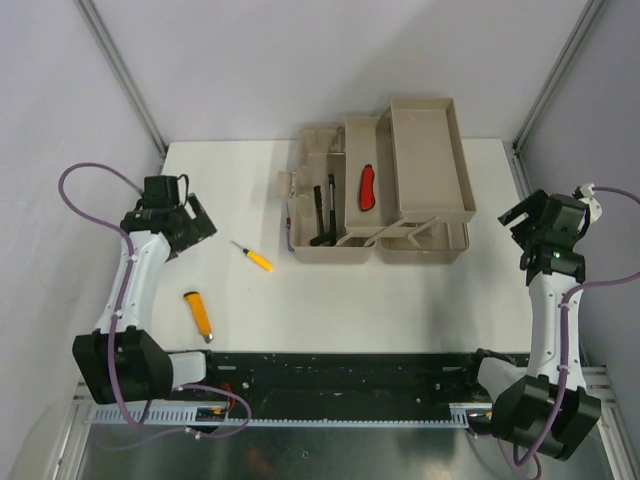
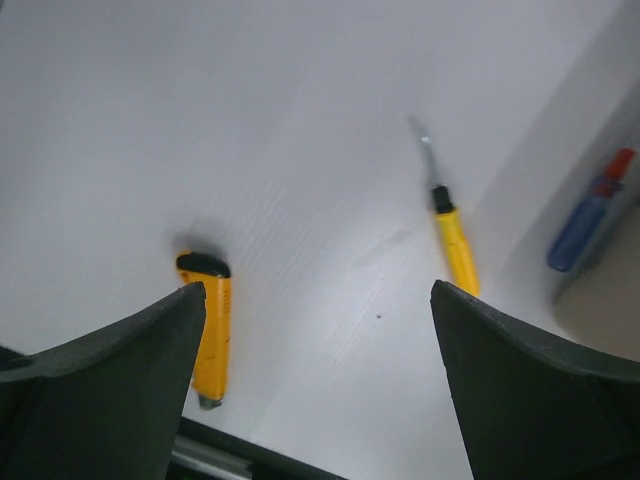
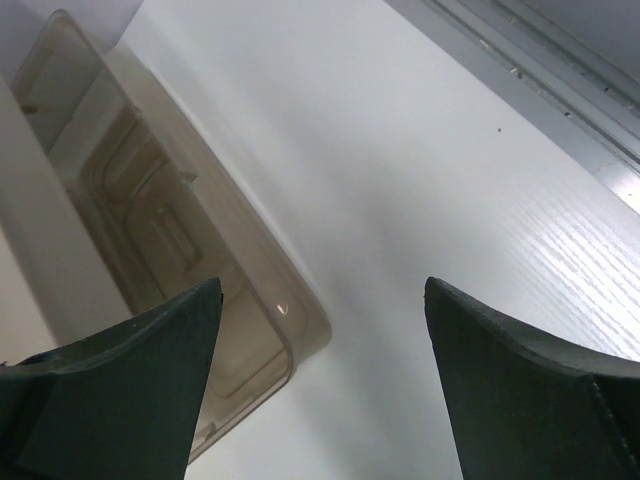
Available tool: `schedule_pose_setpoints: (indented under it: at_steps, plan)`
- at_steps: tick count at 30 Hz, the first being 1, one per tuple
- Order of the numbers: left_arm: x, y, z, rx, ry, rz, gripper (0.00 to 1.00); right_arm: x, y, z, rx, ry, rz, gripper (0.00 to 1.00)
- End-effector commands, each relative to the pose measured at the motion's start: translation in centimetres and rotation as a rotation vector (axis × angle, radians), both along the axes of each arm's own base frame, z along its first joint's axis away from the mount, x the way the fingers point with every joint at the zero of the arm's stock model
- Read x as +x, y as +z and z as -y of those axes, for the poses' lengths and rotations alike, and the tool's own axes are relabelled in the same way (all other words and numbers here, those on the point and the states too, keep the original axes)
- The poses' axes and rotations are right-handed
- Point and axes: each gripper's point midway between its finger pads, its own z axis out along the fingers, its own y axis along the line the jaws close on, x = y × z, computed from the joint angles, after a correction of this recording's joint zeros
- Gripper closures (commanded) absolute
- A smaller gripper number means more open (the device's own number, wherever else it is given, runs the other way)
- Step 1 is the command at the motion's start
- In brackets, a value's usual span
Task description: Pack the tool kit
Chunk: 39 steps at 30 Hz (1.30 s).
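Note:
The beige toolbox stands open at the back middle of the table, trays folded out. A red-handled tool lies in one tray and black-handled tools in the base. A yellow screwdriver and a yellow utility knife lie loose on the table. My left gripper is open and empty at the left; its wrist view shows the knife, the screwdriver and a blue tool. My right gripper is open and empty, right of the box, whose corner shows below it.
The white table ends at a black rail in front of the arm bases. Grey enclosure walls and metal posts stand at the left, back and right.

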Motion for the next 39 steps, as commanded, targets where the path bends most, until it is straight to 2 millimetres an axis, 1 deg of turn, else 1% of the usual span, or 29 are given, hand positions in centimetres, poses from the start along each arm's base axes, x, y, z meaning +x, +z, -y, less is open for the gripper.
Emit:
schedule_pose_setpoints:
  at_steps: [1, 3, 6, 8, 11, 14, 17, 20, 23, 26, 27, 34, 36, 39]
  plan:
    - [-3.2, -2.9, -2.2, 0.008, 0.07, -0.167, 0.03, 1.5, 0.3, 1.5, -0.009, -0.032, 0.025, 0.13]
    - [-4.6, -4.5, -2.2, -0.018, 0.103, -0.236, 0.03, 2.3, 0.5, 2.1, -0.014, -0.039, 0.023, 0.13]
    - [-6.8, -7.2, -1.3, -0.078, 0.143, -0.322, 0.01, 3.4, 0.9, 3.2, -0.025, -0.055, 0.03, 0.13]
    - [-7.9, -8.8, -0.8, -0.105, 0.173, -0.363, 0.01, 4.1, 1.1, 3.8, -0.028, -0.068, 0.041, 0.13]
    - [-8.5, -10.3, -1.1, -0.09, 0.191, -0.393, 0.01, 4.9, 1.4, 4.4, -0.025, -0.076, 0.06, 0.13]
    - [-8.6, -11.1, -1.9, -0.048, 0.2, -0.413, 0.01, 5.2, 1.6, 4.8, -0.026, -0.079, 0.066, 0.13]
    - [-8.3, -11.9, -2.1, -0.042, 0.205, -0.419, 0.0, 5.2, 1.7, 5.3, -0.041, -0.085, 0.061, 0.13]
    - [-8.3, -13.3, -2.3, -0.04, 0.221, -0.437, 0.01, 5.2, 1.8, 5.9, -0.057, -0.096, 0.058, 0.13]
    - [-7.8, -14.7, -1.3, -0.115, 0.222, -0.424, 0.01, 5.1, 2.0, 6.5, -0.07, -0.109, 0.055, 0.13]
    - [-7.1, -15.5, -0.5, -0.171, 0.219, -0.386, 0.02, 4.9, 2.2, 7.1, -0.074, -0.124, 0.056, 0.13]
    - [-6.9, -15.5, -0.3, -0.181, 0.214, -0.375, 0.03, 4.8, 2.3, 7.3, -0.076, -0.128, 0.056, 0.13]
    - [-5.4, -15.0, 0.5, -0.222, 0.193, -0.329, 0.23, 4.7, 2.5, 8.0, -0.072, -0.149, 0.063, 0.13]
    - [-4.7, -15.0, 1.2, -0.245, 0.166, -0.318, 0.29, 4.8, 2.4, 7.9, -0.063, -0.149, 0.068, 0.13]
    - [-3.3, -14.4, 2.4, -0.251, 0.105, -0.301, 0.32, 5.0, 2.5, 8.0, -0.054, -0.152, 0.076, 0.14]
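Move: From the left gripper the yellow utility knife lies about 15 cm back, 3 cm to the left and some 16 cm below. The yellow screwdriver is roughly level with the gripper, about 12 cm to its right. The blue screwdriver beside the toolbox is some 9 cm ahead and 22 cm to the right, all near table height. From the right gripper the knife is far off, about 84 cm left and 15 cm back. Bring the open left gripper down about 16 cm and back some 9 cm to the utility knife's forward end, tipping the fingers to point nearly straight down. Near the table, ease forward and slightly right while starting to close, the left finger pushing the knife's end to the right. Meanwhile move the empty right gripper some 7 cm right and 4 cm forward. ##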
